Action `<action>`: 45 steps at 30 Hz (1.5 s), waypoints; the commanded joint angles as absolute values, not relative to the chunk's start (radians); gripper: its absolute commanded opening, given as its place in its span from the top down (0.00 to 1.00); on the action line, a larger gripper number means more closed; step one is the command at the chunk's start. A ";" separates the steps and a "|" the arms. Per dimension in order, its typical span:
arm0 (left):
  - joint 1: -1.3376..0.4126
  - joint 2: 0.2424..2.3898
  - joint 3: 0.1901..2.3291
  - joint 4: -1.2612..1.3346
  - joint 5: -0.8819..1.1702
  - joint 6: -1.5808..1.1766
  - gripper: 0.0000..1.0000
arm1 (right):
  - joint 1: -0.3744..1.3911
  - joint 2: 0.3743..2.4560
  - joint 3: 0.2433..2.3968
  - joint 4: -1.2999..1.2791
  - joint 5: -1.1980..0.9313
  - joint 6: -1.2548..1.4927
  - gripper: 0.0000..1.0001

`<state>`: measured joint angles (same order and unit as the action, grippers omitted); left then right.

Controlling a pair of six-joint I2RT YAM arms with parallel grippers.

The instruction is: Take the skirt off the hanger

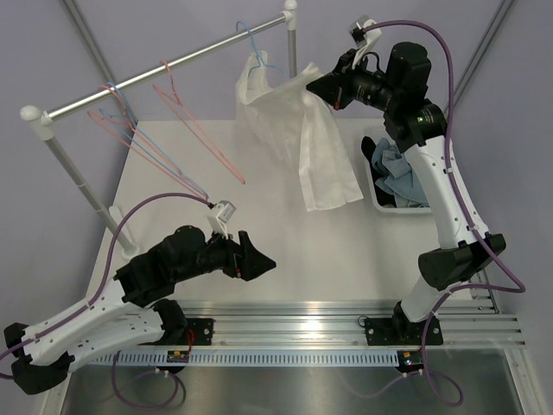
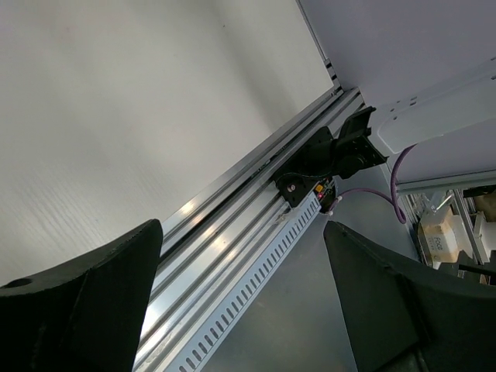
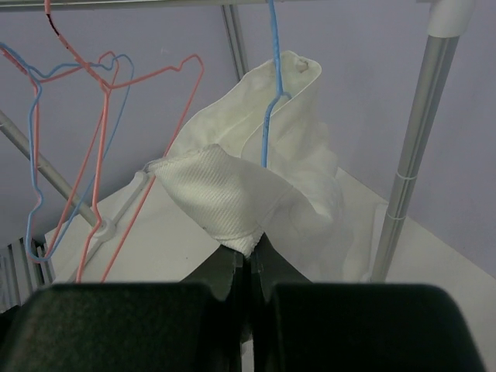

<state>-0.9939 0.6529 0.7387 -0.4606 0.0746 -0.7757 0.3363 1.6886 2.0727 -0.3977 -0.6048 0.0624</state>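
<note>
A white skirt hangs on a hanger. A scrap of black fabric (image 1: 370,150) lies in the bin beside blue cloth; I cannot tell whether it is a skirt. Two bare pink wire hangers (image 1: 207,138) (image 3: 174,116) hang on the rail. My right gripper (image 1: 315,85) (image 3: 249,256) is up near the rail's right end. It is shut on a fold of the white skirt (image 1: 298,130) (image 3: 232,194), which hangs from a light-blue hanger (image 1: 255,41) (image 3: 269,101). My left gripper (image 1: 259,259) (image 2: 242,229) hovers low over the table's front, open, with nothing between its fingers.
A metal clothes rail (image 1: 173,62) on two posts spans the back, with a light-blue hanger (image 1: 121,108) by the pink ones. A white bin (image 1: 380,201) of clothes stands at the right. An aluminium mounting rail (image 1: 346,316) runs along the near edge.
</note>
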 commanded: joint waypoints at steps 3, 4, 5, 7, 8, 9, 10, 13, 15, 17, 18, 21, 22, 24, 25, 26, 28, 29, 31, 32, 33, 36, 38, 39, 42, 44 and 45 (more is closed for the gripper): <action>-0.997 0.657 0.785 -0.442 0.107 -0.759 0.12 | 0.342 1.675 2.083 -0.351 -0.653 0.081 1.00; -0.997 0.654 0.781 -0.437 0.109 -0.759 0.12 | 0.342 1.680 2.076 -0.359 -0.660 0.074 1.00; -0.997 0.653 0.778 -0.437 0.109 -0.761 0.12 | 0.342 1.687 2.071 -0.379 -0.661 0.060 1.00; -0.997 0.653 0.766 -0.427 0.109 -0.762 0.12 | 0.347 1.703 2.051 -0.388 -0.654 0.048 1.00; -0.997 0.657 0.762 -0.425 0.112 -0.762 0.12 | 0.350 1.707 2.043 -0.390 -0.644 0.034 1.00; -0.997 0.660 0.759 -0.420 0.113 -0.761 0.12 | 0.356 1.715 2.031 -0.390 -0.626 0.026 1.00; -0.997 0.663 0.756 -0.416 0.115 -0.759 0.12 | 0.360 1.721 2.031 -0.393 -0.617 0.017 1.00; -0.997 0.683 0.755 -0.405 0.120 -0.752 0.12 | 0.385 1.761 2.062 -0.425 -0.554 -0.031 1.00; -0.997 0.698 0.753 -0.391 0.129 -0.749 0.12 | 0.391 1.796 2.085 -0.442 -0.548 -0.052 0.82; -0.997 0.709 0.747 -0.376 0.141 -0.747 0.12 | 0.393 1.816 2.094 -0.440 -0.548 -0.067 0.73; -0.997 0.713 0.744 -0.367 0.144 -0.746 0.12 | 0.391 1.836 2.097 -0.439 -0.546 -0.072 0.71; -0.997 0.739 0.729 -0.339 0.163 -0.738 0.12 | 0.391 1.877 2.106 -0.431 -0.531 -0.092 0.48; -0.997 0.753 0.726 -0.331 0.172 -0.736 0.12 | 0.391 1.885 2.108 -0.430 -0.534 -0.097 0.43; -0.997 0.771 0.718 -0.312 0.179 -0.729 0.12 | 0.393 1.910 2.111 -0.416 -0.532 -0.107 0.36; -0.997 0.779 0.716 -0.307 0.183 -0.726 0.12 | 0.393 1.916 2.112 -0.413 -0.532 -0.109 0.30; -0.997 0.797 0.715 -0.302 0.189 -0.723 0.12 | 0.393 1.931 2.115 -0.405 -0.535 -0.118 0.17; -0.997 0.821 0.713 -0.290 0.195 -0.712 0.12 | 0.393 1.948 2.135 -0.408 -0.534 -0.138 0.03; -0.997 0.827 0.713 -0.288 0.196 -0.709 0.12 | 0.393 1.971 2.149 -0.414 -0.531 -0.146 0.01; -0.997 0.834 0.712 -0.284 0.199 -0.703 0.12 | 0.393 1.997 2.183 -0.437 -0.537 -0.162 0.00; -0.997 0.839 0.712 -0.285 0.196 -0.700 0.12 | 0.391 2.023 2.213 -0.442 -0.538 -0.166 0.01; -0.997 0.838 0.710 -0.284 0.193 -0.698 0.12 | 0.393 2.035 2.229 -0.443 -0.538 -0.169 0.01; -0.996 0.834 0.706 -0.284 0.181 -0.693 0.12 | 0.393 2.085 2.301 -0.457 -0.537 -0.195 0.01; -0.996 0.834 0.704 -0.290 0.176 -0.690 0.12 | 0.393 2.132 2.380 -0.483 -0.546 -0.206 0.01; -0.996 0.838 0.703 -0.291 0.175 -0.687 0.12 | 0.391 2.149 2.405 -0.491 -0.563 -0.207 0.01; -0.996 0.847 0.703 -0.291 0.176 -0.686 0.12 | 0.391 2.195 2.468 -0.509 -0.597 -0.210 0.00; -0.996 0.851 0.704 -0.291 0.179 -0.684 0.12 | 0.391 2.207 2.473 -0.506 -0.646 -0.204 0.01; -0.996 0.854 0.704 -0.290 0.179 -0.683 0.12 | 0.393 2.209 2.471 -0.508 -0.679 -0.201 0.04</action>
<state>-0.9939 0.8429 0.7097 -0.3420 0.1627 -0.7040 0.3862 2.1914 2.4290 -0.5022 -0.5846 -0.1856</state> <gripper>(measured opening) 0.881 0.977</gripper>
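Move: The right gripper already pinches an edge of the white skirt. The blue hanger inside the skirt is about 12 cm ahead of it, 12 cm to its left and some 5 cm lower. The nearest pink hanger hangs about 22 cm to the hand's left, level with it fore and aft, some 12 cm lower. The rack post stands about 22 cm ahead and 4 cm left. From the left hand, the blue hanger is roughly 40 cm ahead, straight in line, 20 cm higher. Bring the right gripper down about 14 cm, opening it fully on the way to let go of the skirt's edge, and work it forward some 11 cm and a little left, tipping the fingers down about 10 degrees, until the open fingers straddle the skirt's waist at the blue hanger's end. Ease the empty, open left gripper a few centimetres down and right. ##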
